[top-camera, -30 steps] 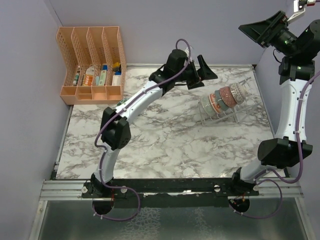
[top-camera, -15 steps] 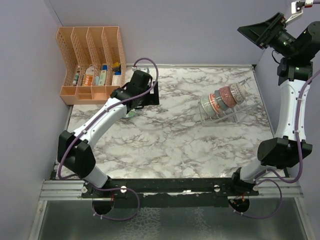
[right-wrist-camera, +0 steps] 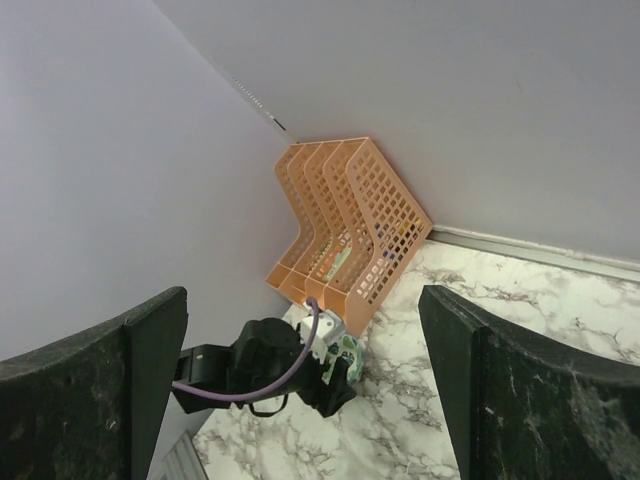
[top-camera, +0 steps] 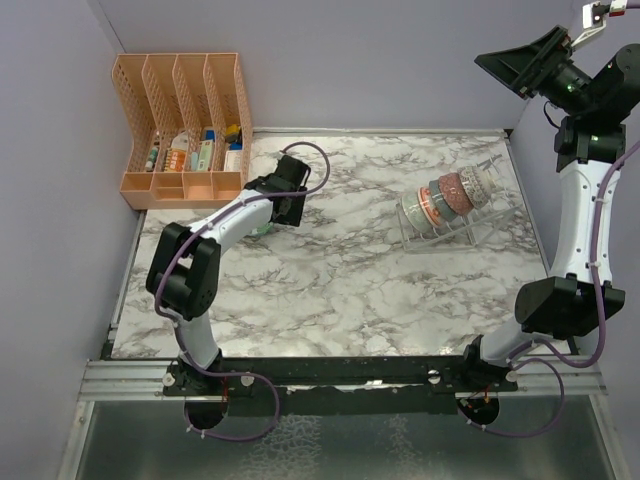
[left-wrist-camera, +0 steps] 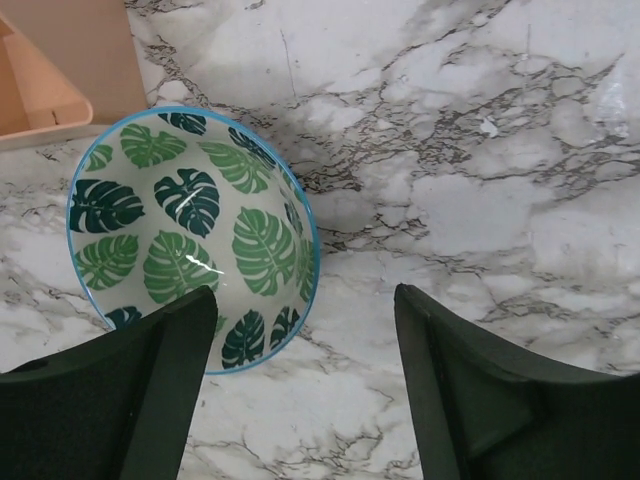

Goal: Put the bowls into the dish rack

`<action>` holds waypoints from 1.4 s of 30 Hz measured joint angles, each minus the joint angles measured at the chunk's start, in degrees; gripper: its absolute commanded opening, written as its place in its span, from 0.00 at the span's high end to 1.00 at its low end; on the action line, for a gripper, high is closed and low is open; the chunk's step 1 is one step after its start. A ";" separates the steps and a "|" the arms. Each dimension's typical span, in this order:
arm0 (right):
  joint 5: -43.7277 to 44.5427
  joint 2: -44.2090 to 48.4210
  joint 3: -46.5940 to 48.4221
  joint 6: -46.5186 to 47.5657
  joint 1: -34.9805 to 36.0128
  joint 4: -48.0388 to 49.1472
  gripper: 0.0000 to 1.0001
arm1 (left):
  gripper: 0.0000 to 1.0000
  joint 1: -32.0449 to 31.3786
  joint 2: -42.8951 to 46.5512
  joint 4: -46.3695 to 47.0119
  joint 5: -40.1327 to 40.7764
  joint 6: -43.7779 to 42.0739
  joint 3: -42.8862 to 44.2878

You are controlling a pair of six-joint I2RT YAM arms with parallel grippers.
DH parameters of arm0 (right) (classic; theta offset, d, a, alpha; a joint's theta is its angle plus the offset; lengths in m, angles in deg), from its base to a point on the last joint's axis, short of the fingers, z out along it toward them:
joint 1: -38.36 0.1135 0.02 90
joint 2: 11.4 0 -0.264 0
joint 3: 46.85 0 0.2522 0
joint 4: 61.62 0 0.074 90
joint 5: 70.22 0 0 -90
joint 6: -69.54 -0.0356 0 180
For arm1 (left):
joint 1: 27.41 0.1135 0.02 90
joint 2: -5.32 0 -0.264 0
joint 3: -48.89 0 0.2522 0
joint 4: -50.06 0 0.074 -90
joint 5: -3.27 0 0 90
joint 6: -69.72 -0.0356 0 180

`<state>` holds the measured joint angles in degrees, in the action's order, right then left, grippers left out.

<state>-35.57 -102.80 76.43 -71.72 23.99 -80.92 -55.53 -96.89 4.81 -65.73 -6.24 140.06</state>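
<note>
A green-leaf bowl (left-wrist-camera: 190, 235) with a blue rim stands upright on the marble table, close to the orange organizer. My left gripper (left-wrist-camera: 305, 298) hangs open over it. The left finger (left-wrist-camera: 150, 390) covers the bowl's lower inside, and the right finger (left-wrist-camera: 480, 400) is over bare table, so the near rim lies between the jaws. In the top view the left gripper (top-camera: 284, 205) hides most of this bowl. Several bowls (top-camera: 450, 195) stand on edge in the clear dish rack (top-camera: 440, 232) at the right. My right gripper (top-camera: 530, 62) is raised high at the back right, open and empty.
The orange file organizer (top-camera: 185, 125) holds small items in the back left corner, just behind the bowl, and its base shows in the left wrist view (left-wrist-camera: 45, 70). Purple walls (top-camera: 50, 150) close the left and back sides. The right wrist view looks down on the left arm (right-wrist-camera: 255, 365).
My left arm has swung from beside the dish rack across to the left and come down over the green-leaf bowl, its elbow folding back. Its jaws have narrowed slightly. The right arm has stayed still.
</note>
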 measured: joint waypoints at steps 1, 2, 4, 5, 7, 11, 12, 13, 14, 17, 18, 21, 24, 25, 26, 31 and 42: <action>-0.02 0.02 0.00 0.02 0.00 0.00 0.01 | 0.35 0.39 -0.72 0.42 -0.02 -0.46 0.00; 0.00 0.02 0.00 0.04 0.00 0.00 0.01 | 0.37 0.83 -1.55 1.11 -0.07 -0.85 -0.11; 0.00 0.02 0.00 0.07 0.00 -0.02 0.01 | 0.41 1.36 -2.47 1.92 -0.13 -1.51 -0.50; 0.00 0.02 0.00 0.07 0.00 -0.07 0.01 | 0.44 1.60 -2.82 2.27 -0.13 -1.77 -0.74; 0.00 0.02 0.00 0.09 0.00 -0.07 0.01 | 0.49 2.19 -3.50 2.93 -0.17 -2.16 -1.20; 0.02 0.02 0.00 0.37 0.00 -0.28 0.01 | 0.56 2.86 -4.83 4.11 -0.70 -2.80 -2.12; 0.02 0.02 0.02 0.50 0.00 -0.46 0.01 | 0.57 2.93 -5.09 4.28 -0.87 -2.89 -2.43; 0.02 0.02 0.02 0.55 0.00 -0.48 0.01 | 0.60 2.95 -5.27 4.44 -1.05 -2.89 -2.80; 0.02 0.02 0.02 0.55 0.00 -0.52 0.01 | 0.63 2.99 -5.38 4.50 -1.22 -2.91 -3.23; 0.04 -0.11 0.44 0.55 0.00 -0.76 0.01 | 0.73 3.04 -5.44 4.63 -1.77 -2.89 -4.39; 0.07 -0.28 0.81 0.55 0.00 -0.85 0.01 | 0.76 3.04 -5.49 4.66 -1.95 -2.91 -4.59; 0.13 -0.87 2.12 0.52 0.00 -0.83 0.01 | 0.89 3.04 -5.51 5.27 -2.16 -2.97 -4.79; 0.22 -1.44 3.48 0.44 0.00 -0.87 0.01 | 1.00 3.04 -5.42 5.66 -1.66 -3.15 -4.61; 0.24 -1.73 4.20 0.28 0.00 -0.85 0.01 | 1.00 3.04 -5.25 5.51 -1.49 -3.34 -4.42; 0.35 -1.97 4.79 0.13 0.00 -0.83 0.02 | 1.00 3.04 -4.98 5.07 -1.22 -3.37 -4.09; 0.85 -2.58 7.34 -1.01 0.00 -0.85 0.02 | 1.00 3.67 -4.20 2.93 -5.86 -0.28 -1.44; 1.99 -2.93 12.09 -8.41 0.00 3.96 0.04 | 1.00 0.42 -0.11 13.00 -32.41 25.16 12.70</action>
<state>-33.58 -105.73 88.52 -80.14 23.99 -76.96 -55.12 -97.00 17.82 -98.15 18.92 152.76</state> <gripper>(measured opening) 0.968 0.059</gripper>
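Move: The leaf-patterned bowl stands open side up, its middle about 7 cm left of the left hand, 2 cm ahead and 8 cm below, so that its right rim lies nearly beneath the open fingers. The orange organizer is some 25 cm left and 14 cm ahead, near hand height; the dish rack with the loaded bowls lies about 45 cm right and 2 cm ahead, slightly lower. From the right hand, the bowl is roughly 48 cm left, straight ahead 0, and 49 cm down. Downward about 6 cm and slightly left, the left hand sinks over the leaf bowl's right rim while its fingers close and pinch the wall. It then climbs some 19 cm and swings about 16 cm right towards the dish rack, ever faster, rolling some 50 degrees so the fingers turn to point rightward. Late on, the empty right hand rises about 7 cm. ##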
